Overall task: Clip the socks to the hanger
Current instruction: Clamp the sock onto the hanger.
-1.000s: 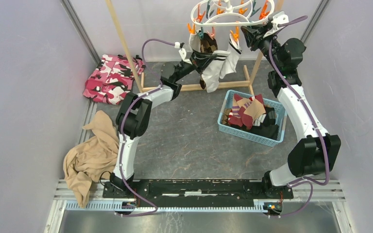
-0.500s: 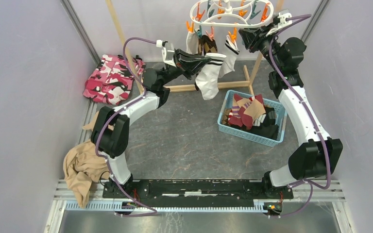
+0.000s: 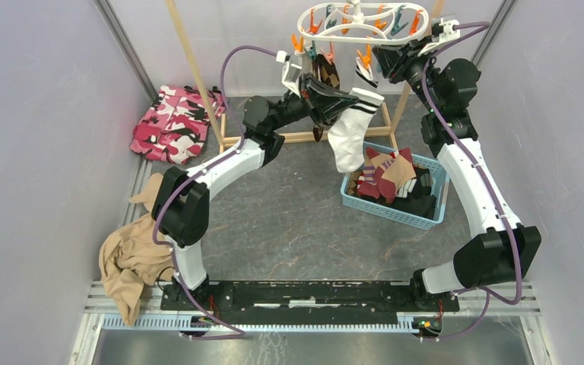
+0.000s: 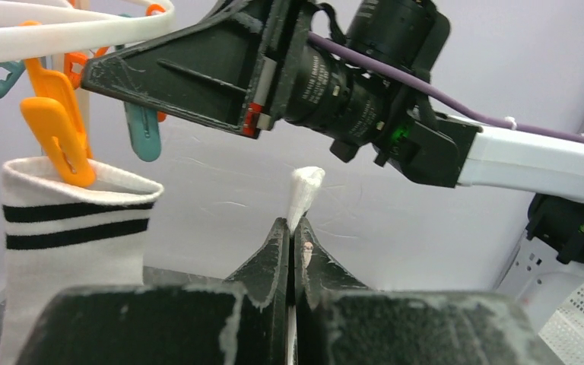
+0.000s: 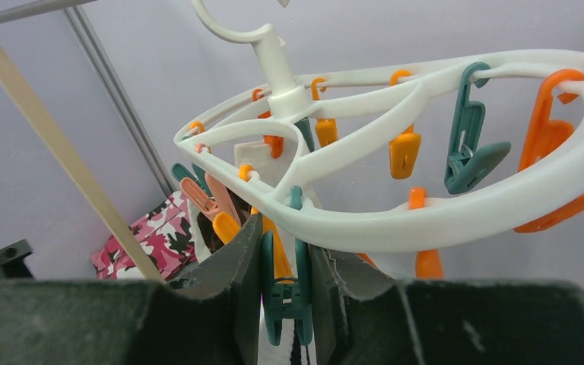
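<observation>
The white hanger (image 3: 357, 23) (image 5: 395, 220) hangs at the back with orange and teal clothespins. My left gripper (image 3: 346, 96) (image 4: 290, 228) is shut on the cuff edge of a white sock with dark stripes (image 3: 350, 137) (image 4: 305, 188), which dangles just below the hanger's right side. My right gripper (image 3: 378, 55) (image 5: 283, 243) is shut on a teal clothespin (image 5: 285, 293) at the hanger's rim, squeezing its handles. A brown sock (image 3: 324, 72) hangs clipped beside it. Another striped sock (image 3: 364, 73) (image 4: 68, 228) hangs from an orange pin (image 4: 57, 125).
A blue basket (image 3: 352, 163) with several maroon, tan and dark socks sits on the floor at the right. The wooden rack frame (image 3: 198, 68) stands behind. A pink camouflage cloth (image 3: 173, 122) lies back left and a tan garment (image 3: 141, 251) near left.
My left arm has swung right and up, carrying the striped sock towards the right gripper. The right gripper has stayed on the teal clothespin.
</observation>
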Controlling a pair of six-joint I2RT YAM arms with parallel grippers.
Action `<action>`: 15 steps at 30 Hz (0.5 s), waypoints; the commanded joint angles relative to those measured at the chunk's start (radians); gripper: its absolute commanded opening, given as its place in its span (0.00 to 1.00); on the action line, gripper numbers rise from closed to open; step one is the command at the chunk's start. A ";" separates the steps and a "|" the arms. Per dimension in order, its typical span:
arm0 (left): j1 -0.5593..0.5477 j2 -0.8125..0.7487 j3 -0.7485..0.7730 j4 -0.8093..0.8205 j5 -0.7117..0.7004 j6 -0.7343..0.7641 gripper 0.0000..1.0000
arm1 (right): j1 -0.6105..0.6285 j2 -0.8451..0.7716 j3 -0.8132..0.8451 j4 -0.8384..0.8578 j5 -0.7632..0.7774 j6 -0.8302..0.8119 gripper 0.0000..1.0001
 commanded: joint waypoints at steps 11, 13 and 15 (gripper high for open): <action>-0.018 0.158 0.226 -0.124 -0.112 -0.129 0.02 | 0.011 -0.052 0.031 -0.014 0.003 0.041 0.00; -0.018 0.182 0.255 -0.139 -0.128 -0.135 0.02 | 0.011 -0.057 0.025 -0.013 0.000 0.045 0.00; -0.018 0.199 0.274 -0.144 -0.146 -0.148 0.02 | 0.010 -0.060 0.019 -0.007 -0.003 0.050 0.00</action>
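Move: My left hand already holds the striped white sock by its cuff. The teal clip it is meant for is about 9 cm ahead, some 5 cm to its right and 5 cm higher. The orange clip holding the hung white sock is some 10 cm ahead of my left hand, 2 cm right and 4 cm up; the brown argyle sock hangs about 10 cm ahead, 7 cm left and 4 cm lower. My right hand has the teal clip between its fingertips, its middle some 2 cm below them. I carry the pinched sock cuff with my left hand about 5 cm forward and some 3 cm right, sinking about 2 cm on the way, to bring it in under the teal clip. The wrist rolls roughly 10 degrees so the fingers swing slightly forward, and they stay shut on the sock. My right hand stays nearly in place, keeping its pinch on the clip at the hanger's rim. ##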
